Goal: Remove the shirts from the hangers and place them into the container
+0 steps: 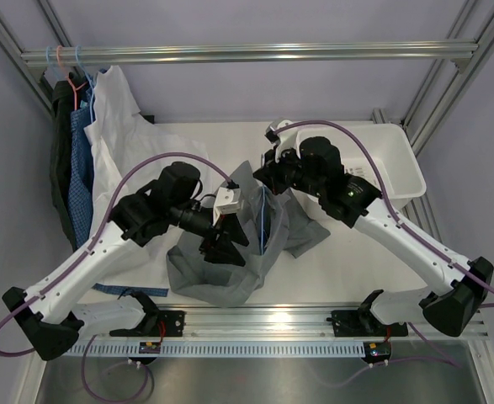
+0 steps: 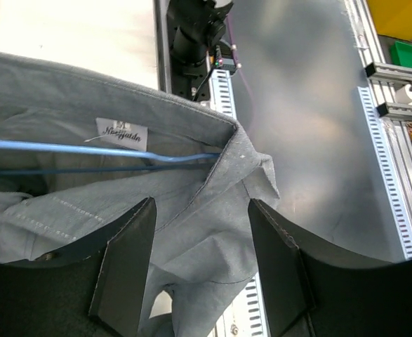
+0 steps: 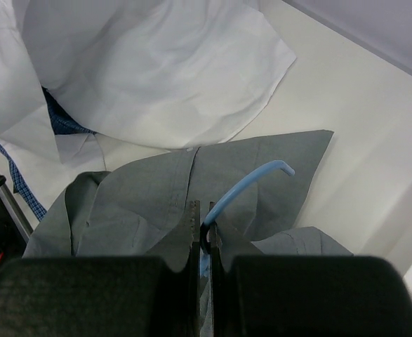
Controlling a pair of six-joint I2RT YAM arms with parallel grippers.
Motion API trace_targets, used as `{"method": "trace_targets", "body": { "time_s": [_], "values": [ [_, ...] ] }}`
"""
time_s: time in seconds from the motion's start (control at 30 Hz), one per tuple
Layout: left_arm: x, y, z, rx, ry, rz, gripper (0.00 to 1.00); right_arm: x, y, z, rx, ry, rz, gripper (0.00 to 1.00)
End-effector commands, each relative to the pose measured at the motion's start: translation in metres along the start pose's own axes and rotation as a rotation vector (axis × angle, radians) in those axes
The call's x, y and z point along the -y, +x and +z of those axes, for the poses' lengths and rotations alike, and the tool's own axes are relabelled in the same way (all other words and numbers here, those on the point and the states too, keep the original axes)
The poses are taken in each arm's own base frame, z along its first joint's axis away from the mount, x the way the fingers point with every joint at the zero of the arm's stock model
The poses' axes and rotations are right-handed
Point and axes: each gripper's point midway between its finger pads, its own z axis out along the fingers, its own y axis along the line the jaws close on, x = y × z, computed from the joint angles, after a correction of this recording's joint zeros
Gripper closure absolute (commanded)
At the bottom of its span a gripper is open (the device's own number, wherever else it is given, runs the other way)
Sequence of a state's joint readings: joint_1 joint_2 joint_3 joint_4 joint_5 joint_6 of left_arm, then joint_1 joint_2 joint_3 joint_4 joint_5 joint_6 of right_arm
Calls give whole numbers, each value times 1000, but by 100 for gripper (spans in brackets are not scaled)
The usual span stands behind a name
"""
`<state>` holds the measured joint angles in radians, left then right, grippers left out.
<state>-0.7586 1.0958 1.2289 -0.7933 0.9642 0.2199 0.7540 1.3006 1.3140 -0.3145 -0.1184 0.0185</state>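
Observation:
A grey shirt [image 1: 221, 269] lies crumpled on the table centre with a light blue hanger [image 1: 263, 220] still inside its collar. My right gripper [image 3: 206, 226] is shut on that hanger's hook [image 3: 251, 184], holding it up over the grey shirt [image 3: 142, 203]. My left gripper [image 2: 200, 235] stands open, and a fold of the grey shirt's collar [image 2: 213, 210] lies loose between its fingers [image 2: 125, 270]. The hanger's bar [image 2: 100, 149] runs under the neck label. The white container [image 1: 394, 164] sits at the back right, behind the right arm.
A white shirt [image 1: 116, 126], a blue checked one [image 1: 80, 160] and a dark one [image 1: 61, 143] hang at the left end of the aluminium rail [image 1: 247, 53]. The white shirt's tail spreads over the table [image 3: 156, 70]. A metal rail [image 1: 255, 318] borders the near edge.

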Motion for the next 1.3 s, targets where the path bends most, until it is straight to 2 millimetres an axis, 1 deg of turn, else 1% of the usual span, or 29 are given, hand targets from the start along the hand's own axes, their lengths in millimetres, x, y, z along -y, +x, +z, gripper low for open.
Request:
{"method": "trace_targets", "body": {
  "time_s": [0.0, 0.13, 0.23, 0.27, 0.33, 0.37, 0.47, 0.5, 0.57, 0.6, 0.63, 0.67, 0.7, 0.77, 0.8, 0.93, 1.0, 1.1, 1.17, 1.2, 1.27],
  "values": [
    [13, -23, -1, 55, 77, 92, 41, -8, -38, -3, 91, -36, -25, 100],
    [9, -25, 2, 51, 85, 81, 44, -7, -42, 5, 91, -38, -23, 100],
    [2, -23, 7, 40, 79, 66, 46, -7, -47, 8, 97, -40, -53, 100],
    [-1, -21, 9, 33, 79, 58, 48, -6, -47, 9, 96, -40, -53, 100],
    [-2, -18, 10, 21, 85, 41, 53, -5, -48, 12, 94, -37, -56, 100],
    [-2, -19, 10, 21, 88, 40, 58, -4, -48, 12, 93, -32, -57, 100],
    [1, -20, 8, 21, 93, 43, 72, 1, -44, 16, 83, -6, -62, 100],
    [3, -21, 6, 20, 90, 44, 82, 6, -44, 17, 81, 24, -60, 100],
    [4, -25, 3, 22, 66, 51, 93, 14, -38, 22, 64, 68, -49, 100],
    [7, -25, 0, 17, 63, 43, 100, 25, -38, 24, 62, 124, -41, 100],
    [8, -26, -3, 17, 41, 51, 100, 33, -32, 27, 44, 170, -33, 100],
    [7, -27, -5, 16, 24, 49, 100, 38, -31, 28, 38, 198, -25, 100],
    [9, -28, -9, 11, 6, 45, 100, 48, -30, 27, 37, 258, -7, 100],
    [9, -29, -16, 6, -47, 48, 100, 56, -24, 31, 25, 311, 37, 100],
    [11, -30, -19, 4, -59, 43, 100, 65, -24, 29, 20, 367, 49, 100],
    [14, -36, -30, 23, -126, 35, 100, 81, -20, 31, 14, 476, 100, 100],
    [20, -40, -34, 43, -133, 40, 100, 86, -18, 33, 3, 515, 122, 100],
    [21, -50, -38, 85, -158, 30, 100, 89, -21, 35, 4, 551, 143, 100],
    [22, -55, -38, 107, -164, 5, 100, 90, -17, 39, -5, 566, 156, 100],
    [21, -60, -38, 128, -168, 16, 100, 87, -19, 42, -2, 557, 164, 100],
    [23, -58, -34, 128, -154, 5, 100, 82, -20, 48, -2, 530, 184, 100]
  ]
}}
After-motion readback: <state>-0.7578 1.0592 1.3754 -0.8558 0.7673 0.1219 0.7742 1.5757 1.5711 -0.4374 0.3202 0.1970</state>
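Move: The grey shirt's near folded edge lies just beyond the left hand's open fingertips, about 2 cm right, 1 cm ahead and 2 cm down. The blue hanger's middle, inside the shirt, is some 8 cm ahead of that hand and 4 cm right, about level in height. From the right hand, which already grips the hanger's hook, that edge is about 16 cm back, 3 cm left and 5 cm lower; the container's middle is roughly 28 cm right, straight across and 18 cm lower. Left pinches the grey shirt's near edge, then lifts about 5 cm as right draws the still-held hanger 8 cm forward. ##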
